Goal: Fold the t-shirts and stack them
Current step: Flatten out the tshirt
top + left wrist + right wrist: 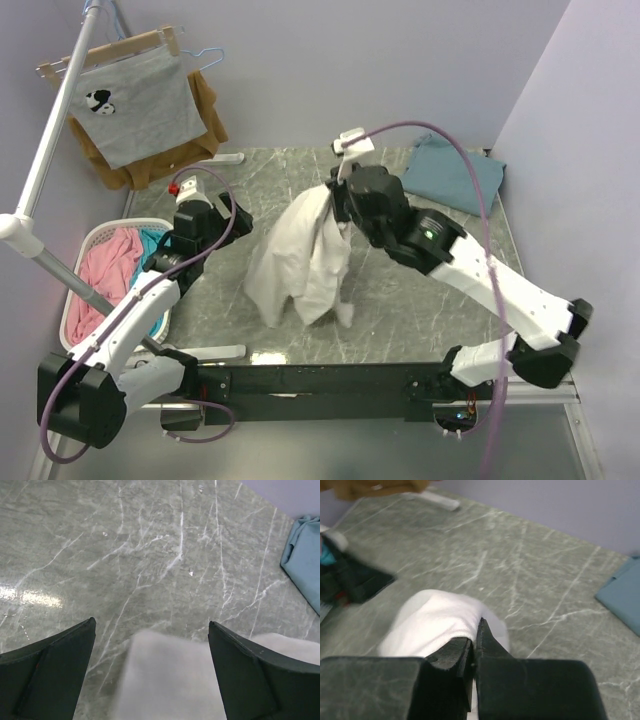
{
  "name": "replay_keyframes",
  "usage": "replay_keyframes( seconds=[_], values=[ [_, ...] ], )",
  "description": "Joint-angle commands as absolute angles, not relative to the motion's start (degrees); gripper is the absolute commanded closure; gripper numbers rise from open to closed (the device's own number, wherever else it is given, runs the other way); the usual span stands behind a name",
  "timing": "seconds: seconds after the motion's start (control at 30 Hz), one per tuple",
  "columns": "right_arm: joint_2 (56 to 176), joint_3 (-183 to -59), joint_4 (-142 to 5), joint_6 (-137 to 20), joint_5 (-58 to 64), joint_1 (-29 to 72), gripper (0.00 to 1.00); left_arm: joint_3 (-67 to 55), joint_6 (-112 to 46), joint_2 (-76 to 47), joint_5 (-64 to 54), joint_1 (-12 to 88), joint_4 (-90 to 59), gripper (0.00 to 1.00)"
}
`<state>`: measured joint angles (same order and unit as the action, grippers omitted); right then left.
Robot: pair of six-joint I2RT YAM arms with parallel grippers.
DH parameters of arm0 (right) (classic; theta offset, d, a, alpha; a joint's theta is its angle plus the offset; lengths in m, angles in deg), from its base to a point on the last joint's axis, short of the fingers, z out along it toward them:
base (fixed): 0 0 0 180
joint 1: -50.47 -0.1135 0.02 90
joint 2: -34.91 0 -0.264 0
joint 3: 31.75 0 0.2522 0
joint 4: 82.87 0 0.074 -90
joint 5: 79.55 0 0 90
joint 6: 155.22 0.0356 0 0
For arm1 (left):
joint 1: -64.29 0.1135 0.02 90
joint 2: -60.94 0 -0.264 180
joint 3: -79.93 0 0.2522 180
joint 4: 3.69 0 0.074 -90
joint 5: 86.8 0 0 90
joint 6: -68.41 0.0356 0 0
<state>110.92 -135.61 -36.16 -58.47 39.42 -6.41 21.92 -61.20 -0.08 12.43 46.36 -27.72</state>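
The white t-shirt point(300, 262) hangs bunched from my right gripper point(337, 196) above the middle of the table, its lower part clear of the marble; its logo is hidden. In the right wrist view my gripper point(479, 625) is shut on a fold of the white cloth point(432, 622). My left gripper point(222, 222) is open and empty to the left of the shirt; in the left wrist view point(151, 625) white cloth point(170, 680) shows blurred between its fingers, apart from them. The teal-blue t-shirt point(455, 170) lies folded at the back right, also in the left wrist view point(306, 560).
A white basket point(85, 250) with pink and teal clothes stands at the left edge. A grey shirt with an animal mark point(135, 105) and a brown garment point(205, 125) hang on a rack at the back left. A slanted white pole point(50, 150) crosses the left side.
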Motion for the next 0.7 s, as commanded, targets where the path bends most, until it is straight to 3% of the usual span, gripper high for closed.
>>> replay_keyframes(
  seconds=[0.0, 0.23, 0.47, 0.67],
  values=[
    [118.4, -132.6, -47.5, -58.6, 39.1, 2.7, 1.0, 22.8, -60.2, 2.2, 9.9, 46.5, -26.4, 0.01],
    [137.1, -144.1, -51.0, -58.7, 39.1, 11.7, 1.0, 27.8, -59.0, 2.6, 1.5, 44.3, -18.9, 0.01],
    [142.3, -149.2, -51.0, -59.1, 35.5, 16.1, 1.0, 27.6, -57.4, -5.3, 12.5, 31.5, -16.2, 0.01],
    [142.7, -147.3, -50.6, -58.5, 34.3, 20.1, 1.0, 27.0, -61.0, -12.4, 23.6, 31.1, -16.7, 0.01]
  ],
)
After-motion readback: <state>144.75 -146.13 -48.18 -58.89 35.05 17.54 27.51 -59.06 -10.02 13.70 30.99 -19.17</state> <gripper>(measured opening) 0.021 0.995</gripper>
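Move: The white t-shirt hangs bunched from the right hand, its middle some 20 cm below, 4 cm back and 6 cm left of it; the bare far table it is taken over lies roughly 24 cm ahead, 3 cm right and 35 cm below, and the folded blue cloth 22 cm ahead, 25 cm right. From the left hand the t-shirt's middle is about 13 cm right, 5 cm back and 8 cm below; the basket lies 26 cm left and 12 cm back. Still pinching the white t-shirt in shut fingers, the right hand swings it quickly forward over the table, some 22 cm out and 15 cm down, veering slightly right, turning about 20 degrees clockwise and rising a touch at the end. The open left hand goes about 9 cm right and 7 cm down towards the t-shirt's left side, easing back, with no grip on it. ##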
